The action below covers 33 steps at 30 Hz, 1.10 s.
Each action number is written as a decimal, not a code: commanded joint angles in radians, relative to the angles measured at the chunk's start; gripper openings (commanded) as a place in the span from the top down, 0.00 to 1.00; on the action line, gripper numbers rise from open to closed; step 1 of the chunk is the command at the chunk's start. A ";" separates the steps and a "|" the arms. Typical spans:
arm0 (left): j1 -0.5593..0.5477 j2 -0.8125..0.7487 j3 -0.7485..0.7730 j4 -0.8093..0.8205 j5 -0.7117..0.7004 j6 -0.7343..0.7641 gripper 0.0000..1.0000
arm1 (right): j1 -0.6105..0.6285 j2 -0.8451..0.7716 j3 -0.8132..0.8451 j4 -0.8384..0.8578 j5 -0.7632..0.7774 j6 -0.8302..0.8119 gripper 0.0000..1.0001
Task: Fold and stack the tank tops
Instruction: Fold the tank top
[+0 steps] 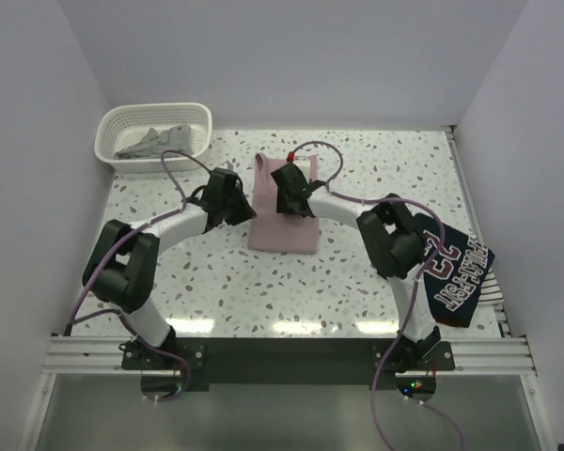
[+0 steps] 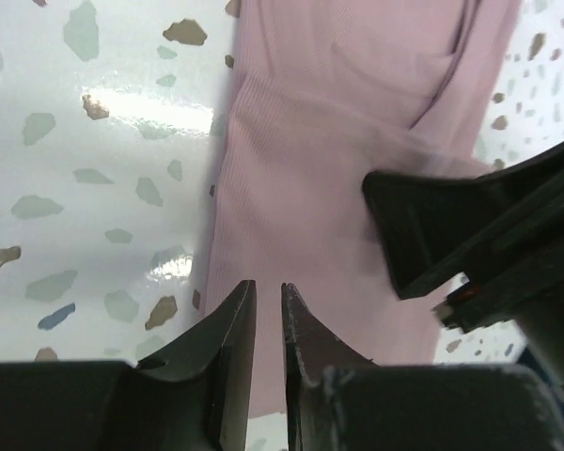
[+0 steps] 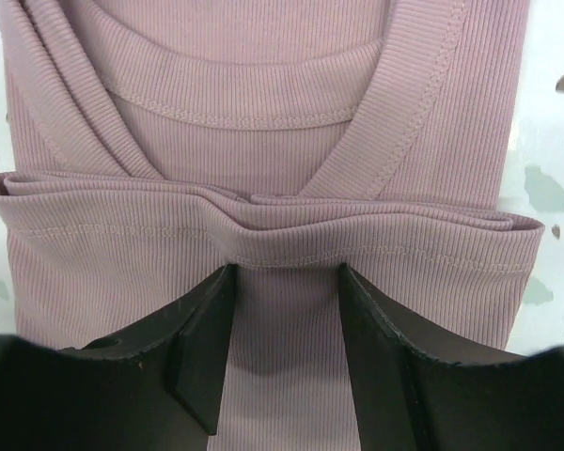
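The dusty pink tank top [image 1: 284, 225] lies folded into a narrow strip mid-table. In the right wrist view its neckline [image 3: 254, 108] is at the top and a layered hem [image 3: 263, 240] crosses the middle. My right gripper [image 3: 285, 272] stands half wide, with the hem dipped and gathered between its tips; in the top view this gripper [image 1: 291, 193] is over the top's far half. My left gripper [image 2: 268, 287] is at the pink top's [image 2: 329, 169] left edge, jaws a slim gap apart, with cloth seen behind the gap. The navy lettered tank top [image 1: 456, 268] lies at the right. A grey tank top [image 1: 150, 141] sits in the basket.
The white lattice basket [image 1: 113, 117] stands at the back left corner. The right arm's black gripper body [image 2: 479, 225] is close to my left fingers. The navy top hangs over the table's right edge [image 1: 496, 291]. White walls close in on three sides.
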 commanded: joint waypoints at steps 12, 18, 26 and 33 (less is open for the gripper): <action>0.008 -0.309 -0.147 -0.093 -0.112 -0.014 0.75 | 0.299 -0.368 -0.615 0.026 -0.007 0.186 0.48; 0.013 -0.321 -0.175 -0.113 -0.164 -0.040 0.87 | 0.308 -0.460 -0.670 0.034 -0.010 0.249 0.46; 0.016 -0.173 -0.126 -0.085 -0.238 -0.044 1.00 | 0.307 -0.454 -0.603 0.007 -0.011 0.229 0.46; 0.014 -0.002 0.026 -0.012 -0.175 -0.014 1.00 | 0.308 -0.434 -0.587 0.010 -0.030 0.232 0.46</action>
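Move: The right gripper is already down on the folded pink tank top, its middle some 3 cm ahead and its near fold about 12 cm back; clear tabletop lies roughly 20 cm back, and the numbered dark tank top 45 cm right and 19 back. From the left gripper, the curled left strap is about 20 cm ahead, 3 right and 4 below; the white basket stands some 28 cm ahead and 33 left. Drag the pink tank top straight back with the right fingers still pressed on it just behind the hem, about 20 cm quickly and level, turning slightly counter-clockwise, then hold there. Meanwhile lift the left gripper about 7 cm clear, swing it left and back, shut its fingers, and bring it down and a little forward beside the curled left strap. ##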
